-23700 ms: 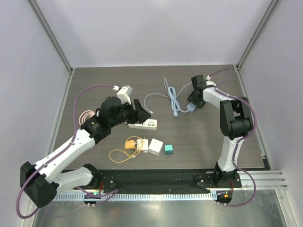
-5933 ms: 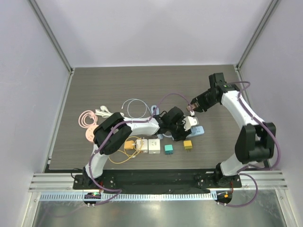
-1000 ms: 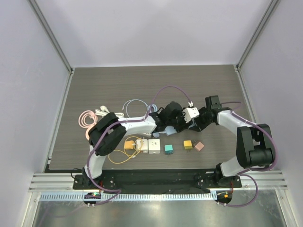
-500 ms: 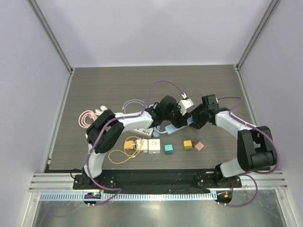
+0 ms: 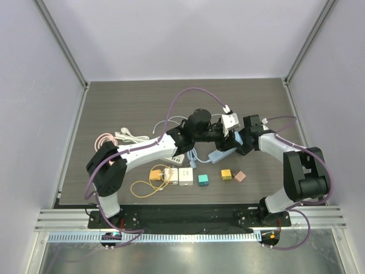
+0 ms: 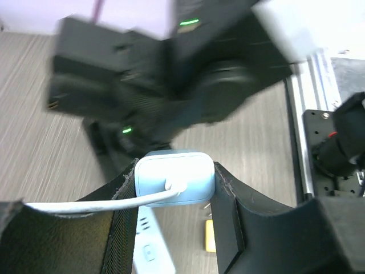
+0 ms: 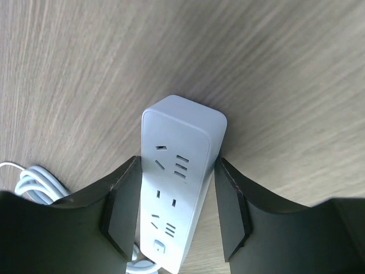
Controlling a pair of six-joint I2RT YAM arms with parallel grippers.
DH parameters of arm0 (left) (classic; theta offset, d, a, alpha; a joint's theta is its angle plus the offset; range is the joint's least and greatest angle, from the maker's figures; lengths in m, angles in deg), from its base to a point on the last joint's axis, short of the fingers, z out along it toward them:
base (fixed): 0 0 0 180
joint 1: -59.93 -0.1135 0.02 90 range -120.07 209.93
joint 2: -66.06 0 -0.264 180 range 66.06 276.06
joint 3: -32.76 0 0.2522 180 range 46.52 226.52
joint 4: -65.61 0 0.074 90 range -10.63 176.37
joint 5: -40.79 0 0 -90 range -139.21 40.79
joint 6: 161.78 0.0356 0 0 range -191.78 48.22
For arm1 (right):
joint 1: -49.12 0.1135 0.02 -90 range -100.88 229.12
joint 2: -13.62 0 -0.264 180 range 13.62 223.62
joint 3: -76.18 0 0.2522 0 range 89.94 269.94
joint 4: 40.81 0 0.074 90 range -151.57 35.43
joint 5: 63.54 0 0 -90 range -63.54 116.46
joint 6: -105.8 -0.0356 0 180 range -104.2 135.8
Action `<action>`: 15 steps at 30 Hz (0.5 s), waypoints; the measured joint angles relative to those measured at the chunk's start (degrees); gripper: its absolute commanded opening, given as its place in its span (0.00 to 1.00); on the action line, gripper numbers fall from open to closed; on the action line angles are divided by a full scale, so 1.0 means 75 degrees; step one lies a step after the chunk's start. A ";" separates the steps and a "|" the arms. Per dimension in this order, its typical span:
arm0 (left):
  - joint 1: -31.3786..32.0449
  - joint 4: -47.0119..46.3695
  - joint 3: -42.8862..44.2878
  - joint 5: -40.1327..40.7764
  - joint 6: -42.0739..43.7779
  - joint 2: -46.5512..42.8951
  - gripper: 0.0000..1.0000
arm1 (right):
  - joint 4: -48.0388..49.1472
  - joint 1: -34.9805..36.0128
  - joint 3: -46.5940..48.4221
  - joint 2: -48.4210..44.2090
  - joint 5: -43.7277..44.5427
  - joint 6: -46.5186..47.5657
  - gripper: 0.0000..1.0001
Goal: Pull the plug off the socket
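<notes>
In the left wrist view my left gripper (image 6: 174, 188) is shut on a pale blue plug (image 6: 174, 171) with a white cable. The plug hangs above the table with its metal prongs bare, free of the socket. The socket is a pale blue power strip (image 7: 183, 137) lying flat on the wood table. My right gripper (image 7: 177, 194) is shut on it across its width, near its end, and its outlets are empty. From the top view the left gripper (image 5: 221, 135) and right gripper (image 5: 239, 145) meet just above the strip (image 5: 221, 153); the plug is hidden there.
Yellow (image 5: 226, 174), pink (image 5: 240, 176) and teal (image 5: 203, 180) cubes lie in front of the strip. Two white adapters (image 5: 178, 175) and an orange plug with yellow cable (image 5: 155, 174) sit further left. A white strip (image 5: 175, 158), white cables (image 5: 130, 136) and a pink coil (image 5: 103, 141) lie at left.
The left arm has swung to the right and its gripper has moved level with the plug. The right gripper stays on the strip.
</notes>
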 measured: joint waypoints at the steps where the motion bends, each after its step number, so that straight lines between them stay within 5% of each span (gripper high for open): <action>1: 0.0090 0.0035 -0.0017 0.0015 0.0093 -0.0079 0.00 | -0.0044 -0.0003 0.0117 0.0099 -0.0003 0.0015 0.01; 15: -0.0157 0.3258 0.0332 -0.0997 0.0831 -0.0997 0.00 | -0.0117 -0.1810 0.2436 0.1944 -0.0251 0.0597 0.01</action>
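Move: The light-blue plug, already pulled off, is in the left hand; the teal plug in the loose row lies about 7 cm back, 8 cm left and 21 cm below that hand. Yellow is some 5 cm back and 3 cm right of the hand, pink 6 cm back and 8 cm right, both equally low. The light-blue power strip, gripped at its outer end by the right hand, has its middle about 3 cm back and 6 cm left of that hand; clear table opens some 10 cm ahead and 10 cm right. The light-blue strip, still pinched by its end, is carried low by the right hand forward and to the right, about 12 cm in all over clear table and gathering speed, turning some 10 degrees clockwise. The plug stays gripped in the left hand, which draws it back and left, about 5 cm left, keeping its height, its left side tilting up some 10 degrees, away from the strip and towards the teal plug. ##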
